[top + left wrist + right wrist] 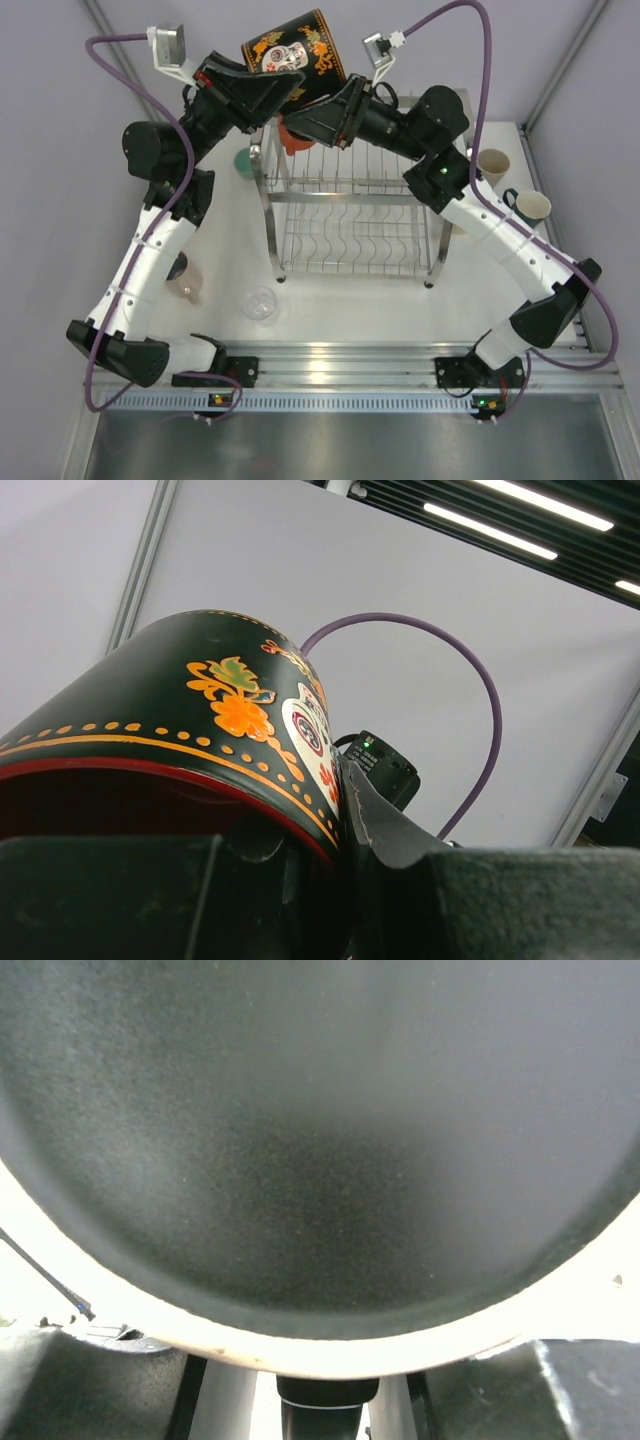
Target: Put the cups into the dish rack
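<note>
The large black patterned cup (290,55) hangs tilted above the back of the dish rack (350,232). My left gripper (272,95) is shut on its rim. In the left wrist view one finger (400,825) lies against the painted outside of the black cup (200,710) and the other sits inside the red-lined mouth. My right gripper (320,116) meets the cup from the right. In the right wrist view the cup's matte black base (320,1140) fills the frame, and the right gripper's (325,1385) fingers show on either side of the cup's handle. An orange cup (290,138) sits on the rack's top tier under both grippers.
A teal cup (243,160) stands left of the rack. A beige cup (493,163) and a dark-handled mug (531,207) stand at the right. Near the front are a clear cup (261,304) and a pink cup (186,287) beside my left arm.
</note>
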### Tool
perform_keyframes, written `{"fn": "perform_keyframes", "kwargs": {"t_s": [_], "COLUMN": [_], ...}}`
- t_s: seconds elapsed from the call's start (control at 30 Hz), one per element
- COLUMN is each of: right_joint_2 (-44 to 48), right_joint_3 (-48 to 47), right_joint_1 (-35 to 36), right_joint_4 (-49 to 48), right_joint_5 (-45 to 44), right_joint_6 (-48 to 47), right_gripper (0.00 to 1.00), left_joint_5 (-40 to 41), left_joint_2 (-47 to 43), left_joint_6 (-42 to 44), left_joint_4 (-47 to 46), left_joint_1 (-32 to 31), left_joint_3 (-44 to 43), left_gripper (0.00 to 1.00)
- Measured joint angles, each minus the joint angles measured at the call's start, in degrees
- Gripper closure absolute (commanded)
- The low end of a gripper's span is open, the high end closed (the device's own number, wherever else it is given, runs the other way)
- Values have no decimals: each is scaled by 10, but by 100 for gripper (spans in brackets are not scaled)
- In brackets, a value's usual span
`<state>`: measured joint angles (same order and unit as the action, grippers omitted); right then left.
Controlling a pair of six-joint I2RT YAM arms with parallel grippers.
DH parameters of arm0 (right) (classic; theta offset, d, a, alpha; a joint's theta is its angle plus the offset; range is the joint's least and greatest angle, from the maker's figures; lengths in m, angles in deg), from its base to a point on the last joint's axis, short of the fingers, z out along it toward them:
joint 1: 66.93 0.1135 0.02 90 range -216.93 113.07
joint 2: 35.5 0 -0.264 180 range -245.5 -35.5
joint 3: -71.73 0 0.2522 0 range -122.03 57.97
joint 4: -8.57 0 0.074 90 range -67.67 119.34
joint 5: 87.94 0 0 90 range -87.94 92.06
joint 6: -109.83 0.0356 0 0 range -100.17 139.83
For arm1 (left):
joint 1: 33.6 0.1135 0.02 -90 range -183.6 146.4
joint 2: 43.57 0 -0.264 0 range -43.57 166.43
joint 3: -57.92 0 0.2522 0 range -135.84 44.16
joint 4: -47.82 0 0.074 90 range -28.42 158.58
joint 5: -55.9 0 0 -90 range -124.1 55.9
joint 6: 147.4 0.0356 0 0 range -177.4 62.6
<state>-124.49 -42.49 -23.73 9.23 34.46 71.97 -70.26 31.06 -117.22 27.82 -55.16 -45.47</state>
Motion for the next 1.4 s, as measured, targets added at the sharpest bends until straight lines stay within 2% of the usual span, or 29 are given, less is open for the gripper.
{"fn": "perform_keyframes", "kwargs": {"t_s": [0.1, 0.13, 0.2, 0.23, 0.27, 0.5, 0.57, 0.6, 0.77, 0.8, 0.97, 1.23, 1.4], "right_joint_2": [0, 0, 0, 0, 0, 26, 37, 41, 47, 47, 48, 62, 68], "right_joint_3": [4, 4, 5, 7, 8, 64, 89, 100, 140, 144, 150, 150, 150], "right_joint_1": [0, -1, -3, -3, -3, -13, -21, -27, -60, -67, -100, -136, -157], "right_joint_4": [-11, -13, -16, -21, -23, -55, -71, -79, -115, -117, -118, -118, -111], "right_joint_5": [-1, -2, 0, 2, 2, -5, -5, -3, 19, 24, 35, 38, 37], "right_joint_6": [10, 12, 15, 17, 22, 29, 40, 47, 91, 99, 120, 131, 135], "right_gripper": [65, 70, 81, 95, 100, 100, 100, 100, 100, 100, 100, 100, 100], "left_joint_5": [4, 7, 12, 14, 16, 16, 15, 15, 13, 12, 13, 15, 15], "left_joint_2": [0, 0, 0, 0, 0, -2, 1, 5, 26, 29, 38, 38, 37], "left_joint_6": [2, 4, 8, 13, 14, 19, 19, 19, 17, 17, 16, 23, 32], "left_joint_4": [-2, -3, -6, -7, -9, -15, -12, -12, -11, -9, -13, -28, -31], "left_joint_1": [-4, -7, -12, -14, -14, -23, -28, -30, -36, -37, -40, -44, -44], "left_joint_3": [2, 2, 2, 2, 2, 23, 27, 28, 29, 29, 28, 28, 28], "left_gripper": [100, 100, 100, 100, 100, 99, 91, 83, 64, 56, 41, 28, 2]}}
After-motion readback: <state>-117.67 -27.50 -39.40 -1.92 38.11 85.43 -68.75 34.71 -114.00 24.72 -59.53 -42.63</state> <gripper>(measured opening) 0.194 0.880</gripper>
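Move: The skull cup is in the left gripper, pinched at its rim. The cup's middle lies about 4 cm ahead and 3 cm to the right of the left hand, about level with it. From the right hand, whose open fingers straddle the handle, it is some 4 cm ahead, 1 cm left and 5 cm above. The orange cup, on the rack's upper tier, lies roughly 22 cm ahead of the right hand and 30 cm below, neither left nor right of it. Shut the right fingers on the skull cup's handle while the left gripper still holds its rim, then ease both hands down, right and a little forward together. Open the left gripper wide to let go of the rim, stopping it after about 5 cm, and carry the cup on with the right hand, some 8 cm right and 6 cm forward in all, slightly down, turning the wrist about 10 degrees. ##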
